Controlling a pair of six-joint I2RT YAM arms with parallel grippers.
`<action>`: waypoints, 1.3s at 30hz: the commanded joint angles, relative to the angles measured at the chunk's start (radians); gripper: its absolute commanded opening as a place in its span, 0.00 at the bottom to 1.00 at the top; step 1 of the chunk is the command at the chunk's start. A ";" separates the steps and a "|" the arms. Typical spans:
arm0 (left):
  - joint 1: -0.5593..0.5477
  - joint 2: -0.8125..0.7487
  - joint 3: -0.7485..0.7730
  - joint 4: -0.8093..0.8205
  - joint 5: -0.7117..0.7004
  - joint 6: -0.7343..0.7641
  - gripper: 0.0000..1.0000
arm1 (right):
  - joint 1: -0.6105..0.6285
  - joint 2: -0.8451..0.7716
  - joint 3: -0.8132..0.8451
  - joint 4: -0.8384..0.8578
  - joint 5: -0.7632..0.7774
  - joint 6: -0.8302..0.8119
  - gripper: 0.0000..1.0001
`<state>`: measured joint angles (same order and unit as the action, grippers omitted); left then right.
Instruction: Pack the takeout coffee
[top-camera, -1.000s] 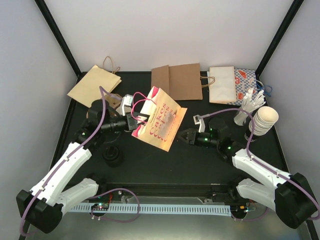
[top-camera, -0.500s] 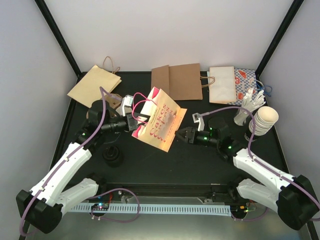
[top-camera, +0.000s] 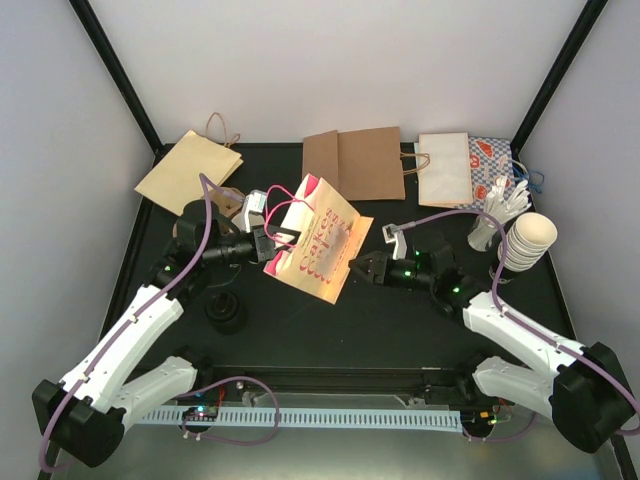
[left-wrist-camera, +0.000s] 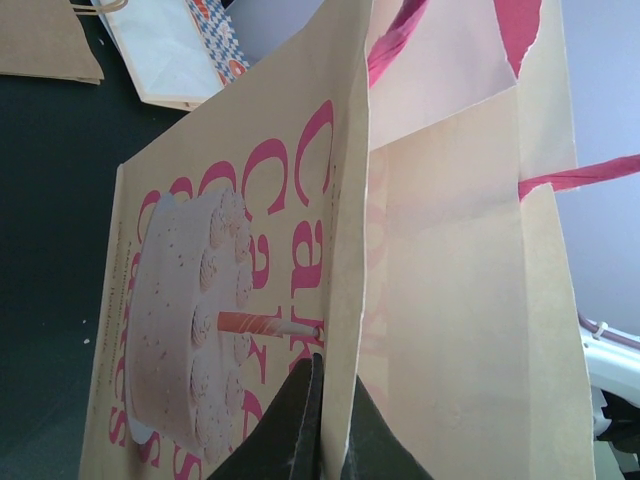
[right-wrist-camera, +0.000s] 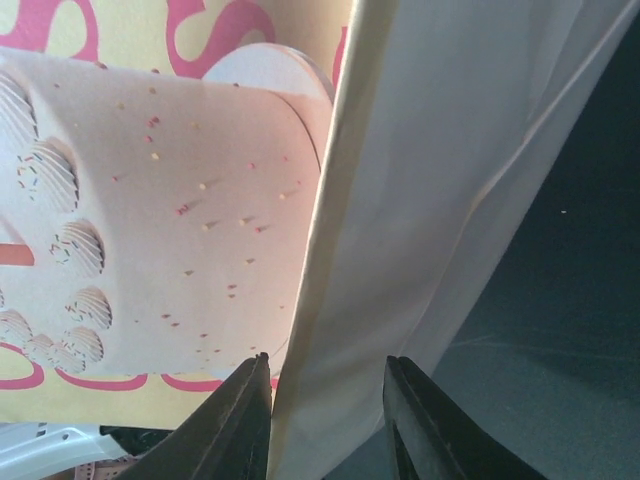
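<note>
A cream paper bag with pink cake print (top-camera: 320, 245) hangs tilted above the mat's middle. My left gripper (top-camera: 283, 238) is shut on its upper rim; in the left wrist view the fingers (left-wrist-camera: 300, 425) pinch the bag's edge (left-wrist-camera: 345, 250). My right gripper (top-camera: 352, 268) is open at the bag's lower right corner, and its fingers (right-wrist-camera: 240, 420) straddle the folded side edge (right-wrist-camera: 330, 250). I cannot pick out the takeout coffee. A small cream shape (top-camera: 230, 203) peeks from behind the left arm, too hidden to tell what it is.
Flat bags lie along the back: tan (top-camera: 188, 168), brown (top-camera: 352, 162), white (top-camera: 443, 168) and a patterned one (top-camera: 492, 160). A stack of nested cream cups (top-camera: 528, 240) and white cutlery (top-camera: 497, 210) stand at the right. Black lids (top-camera: 225, 315) sit beside the left arm.
My right gripper has barely moved; its fingers straddle the bag's corner. The left gripper and the bag have stayed put.
</note>
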<state>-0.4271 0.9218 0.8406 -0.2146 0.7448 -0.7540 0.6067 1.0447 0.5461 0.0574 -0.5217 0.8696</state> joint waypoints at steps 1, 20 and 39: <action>-0.007 -0.018 0.003 0.038 0.012 -0.007 0.01 | 0.007 0.003 0.033 0.000 0.018 -0.013 0.34; -0.010 -0.013 0.005 0.043 0.007 -0.007 0.01 | 0.008 0.024 0.048 -0.054 0.011 -0.014 0.28; -0.004 -0.020 0.025 -0.004 -0.023 0.028 0.02 | 0.006 -0.051 0.012 -0.152 0.055 -0.041 0.01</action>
<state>-0.4335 0.9218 0.8402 -0.2142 0.7437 -0.7517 0.6094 1.0531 0.5758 -0.0647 -0.4911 0.8436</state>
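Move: The cake-print bag hangs between the hands. Its middle lies about 5 cm ahead of the right hand, 5 cm to its left and 4 cm above, and the half-open fingers are at its near lower edge. From the left hand, which holds the rim, that middle is level fore and aft, about 7 cm right and 6 cm down. From the right hand, the flat brown bag lies some 25 cm straight ahead, the straw glass 7 cm ahead and 31 cm right, both on the table roughly 15 cm below. Up by barely 1 cm and then down about 2.5 cm goes the right hand, its fingertips tipping some 5 degrees lower, while its fingers shut completely on the bag's near lower edge and pinch the paper there. It eases slightly to the right at the end. The left hand stays in place and keeps its hold on the rim. ##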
